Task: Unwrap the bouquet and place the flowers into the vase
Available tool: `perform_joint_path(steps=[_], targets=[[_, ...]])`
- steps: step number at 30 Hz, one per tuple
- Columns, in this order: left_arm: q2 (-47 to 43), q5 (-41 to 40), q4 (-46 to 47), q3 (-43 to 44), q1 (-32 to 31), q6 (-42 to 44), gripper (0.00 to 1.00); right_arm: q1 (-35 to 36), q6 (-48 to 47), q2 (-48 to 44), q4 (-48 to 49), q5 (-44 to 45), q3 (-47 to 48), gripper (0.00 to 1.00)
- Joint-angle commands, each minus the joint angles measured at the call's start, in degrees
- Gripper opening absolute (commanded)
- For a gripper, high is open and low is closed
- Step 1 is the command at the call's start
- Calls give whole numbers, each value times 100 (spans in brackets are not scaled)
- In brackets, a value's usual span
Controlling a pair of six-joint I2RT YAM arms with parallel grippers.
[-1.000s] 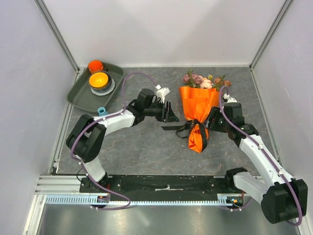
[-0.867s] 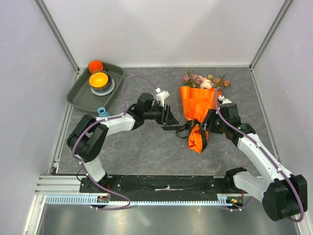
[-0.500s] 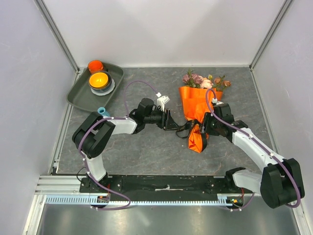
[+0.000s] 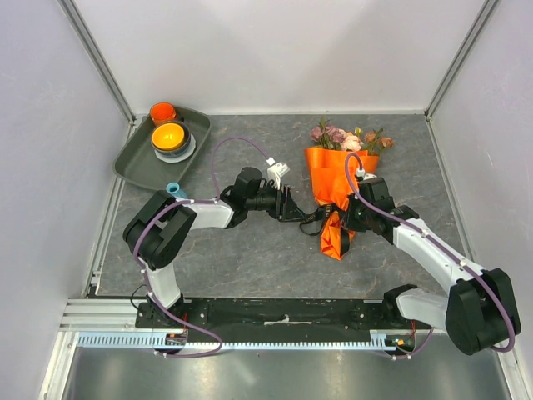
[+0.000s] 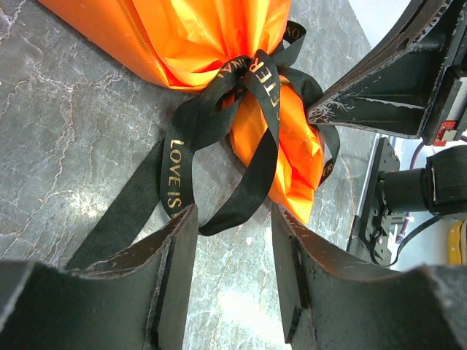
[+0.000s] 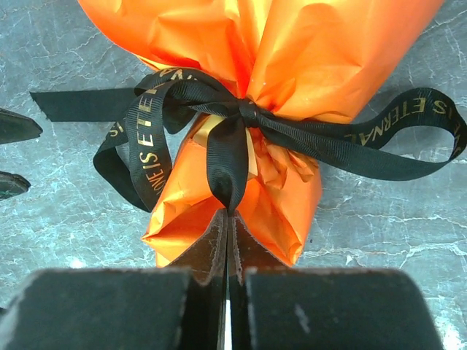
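The bouquet [image 4: 337, 177] lies on the table in its orange paper, with the flowers [image 4: 346, 137] poking out at the far end. A black ribbon [image 6: 228, 157] with gold lettering is tied round its narrow part. My right gripper [image 6: 228, 216] is shut on a hanging loop of that ribbon, over the bouquet's near end [image 4: 340, 218]. From the left, my left gripper [image 5: 233, 211] stands open, low over the table; another ribbon loop [image 5: 252, 175] lies just past its fingertips, and nothing is between the jaws. The teal vase [image 4: 173, 189] peeks out behind the left arm.
A dark grey tray [image 4: 133, 162] at the back left holds an orange bowl [image 4: 169, 135] and an orange cup [image 4: 162, 111]. White walls and metal posts close in the table on three sides. The vase stands close to the tray's near corner.
My right gripper moved in over the bouquet's near end and closed on the ribbon loop. The left arm dipped a little and has since held still.
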Motion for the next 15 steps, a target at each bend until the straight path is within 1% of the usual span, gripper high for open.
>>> perform_joint_path(steps=[1, 4, 8, 12, 15], targets=[[-43, -43, 315, -47, -54, 136, 52, 36, 19, -293, -92, 159, 315, 0], [-7, -113, 254, 14, -54, 206, 52, 35, -7, -530, -294, 256, 517, 0], [89, -569, -282, 286, -54, 364, 52, 36, -7, -811, -479, 300, 694, 0], [448, -457, -423, 646, -80, 373, 51, 36, 28, -1005, -497, 300, 852, 0], [555, -264, -493, 910, -133, 539, 50, 36, 28, -944, -453, 300, 905, 0]])
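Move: Already pinched shut on the black ribbon strand, the right hand has the knot about 5 cm ahead, 2 cm to its left and slightly lower; the flowers lie some 22 cm ahead and 2 cm right. For the half-open, empty left hand, the ribbon's loose left tail is roughly 3 cm ahead, 2 cm left and 5 cm below. From that hand, the left loop is 1 cm ahead and 4 cm right, the knot 3 cm ahead and 9 cm right. Pulling the pinched strand almost straight up by about 7 cm, the right hand stays shut and tips its fingers some 10 degrees outward, drawing on the knot from above. The left hand, after a short hold, eases forward and down about 2 cm towards the loose left tail, fingers still half open and gripping nothing. ##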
